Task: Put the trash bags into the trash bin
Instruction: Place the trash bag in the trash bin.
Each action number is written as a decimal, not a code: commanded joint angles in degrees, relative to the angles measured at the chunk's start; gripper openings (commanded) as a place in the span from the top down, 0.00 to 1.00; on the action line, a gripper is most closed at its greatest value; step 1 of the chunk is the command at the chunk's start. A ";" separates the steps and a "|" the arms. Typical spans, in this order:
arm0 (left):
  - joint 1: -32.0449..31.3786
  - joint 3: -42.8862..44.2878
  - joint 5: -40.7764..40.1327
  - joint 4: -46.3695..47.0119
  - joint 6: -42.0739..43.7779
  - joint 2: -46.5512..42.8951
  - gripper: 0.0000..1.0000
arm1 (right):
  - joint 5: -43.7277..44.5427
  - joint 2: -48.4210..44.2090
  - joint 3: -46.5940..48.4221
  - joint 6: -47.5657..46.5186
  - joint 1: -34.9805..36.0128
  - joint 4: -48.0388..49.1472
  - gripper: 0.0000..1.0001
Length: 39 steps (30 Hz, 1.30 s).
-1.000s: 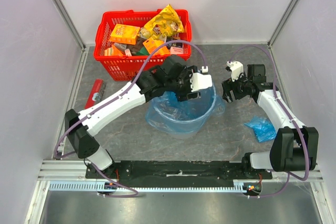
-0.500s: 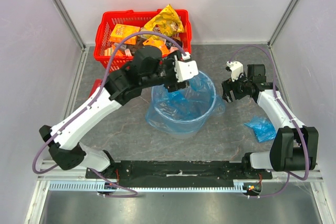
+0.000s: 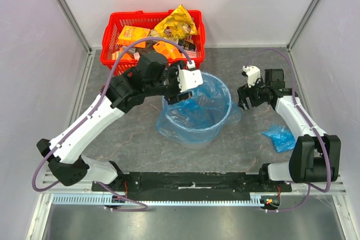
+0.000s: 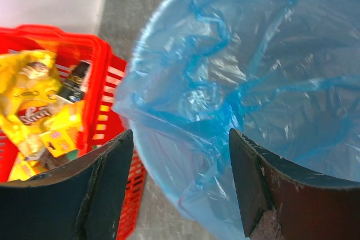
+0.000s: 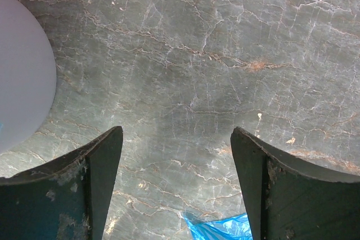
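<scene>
The trash bin (image 3: 198, 117) stands mid-table, lined and draped with a large blue trash bag (image 3: 194, 111). Its pale side shows in the right wrist view (image 5: 19, 77). My left gripper (image 3: 180, 93) is open and empty, hovering over the bin's far-left rim. In the left wrist view (image 4: 180, 189) the bag's film (image 4: 225, 82) lies below the spread jaws. My right gripper (image 3: 245, 98) is open and empty, just right of the bin above bare table (image 5: 177, 184). A small blue trash bag bundle (image 3: 279, 137) lies on the table by the right arm. Its corner shows in the right wrist view (image 5: 219, 230).
A red mesh shopping basket (image 3: 114, 66) full of snack packs, with a yellow packet (image 3: 177, 23) on top, stands behind the bin and also shows in the left wrist view (image 4: 104, 82). A red flat object (image 3: 104, 96) lies at the left. Walls enclose the table.
My left arm has lifted out from over the bin and pulled back to the left, toward the basket. The right arm and the small bundle have not moved.
</scene>
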 commanded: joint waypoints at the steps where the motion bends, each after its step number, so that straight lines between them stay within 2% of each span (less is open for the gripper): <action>1: 0.26 -3.78 2.77 -1.31 1.77 1.34 0.25 | -0.69 0.40 1.55 -0.78 -0.23 -0.01 0.15; 8: 0.18 -9.14 3.48 1.76 3.17 6.26 0.26 | -0.61 0.58 1.47 -0.87 -0.23 -0.27 0.14; 22: 0.26 -12.84 4.88 3.35 5.20 15.32 0.27 | -1.22 1.46 1.73 -1.04 -0.23 -0.62 0.13; 30: 0.26 -16.53 4.18 5.45 5.20 16.64 0.27 | -1.40 1.98 1.82 -1.13 -0.23 -0.97 0.12; 39: 0.26 -17.85 2.69 6.07 4.58 12.17 0.27 | -1.48 2.60 2.08 -1.13 -0.23 -1.15 0.10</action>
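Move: The lined trash bin is almost under the left hand, its middle some 20 cm below, 4 cm back and 4 cm right, with the hand high over its far-left rim. From that hand the red basket's middle is about 25 cm ahead and 14 cm left, 25 cm down; the spare blue bag lies 32 cm right, 6 cm back and 34 cm down. From the right hand the bin is roughly 17 cm left and 9 cm back. Straight down into the bag-lined mouth of the bin goes the left hand, about 22 cm, fast at first and easing off towards the bottom. The wrist tips some 30 degrees so the open fingers point more steeply down. On the way in, fingers and wrist come up against the loose blue film and press the bag deeper into the bin. ##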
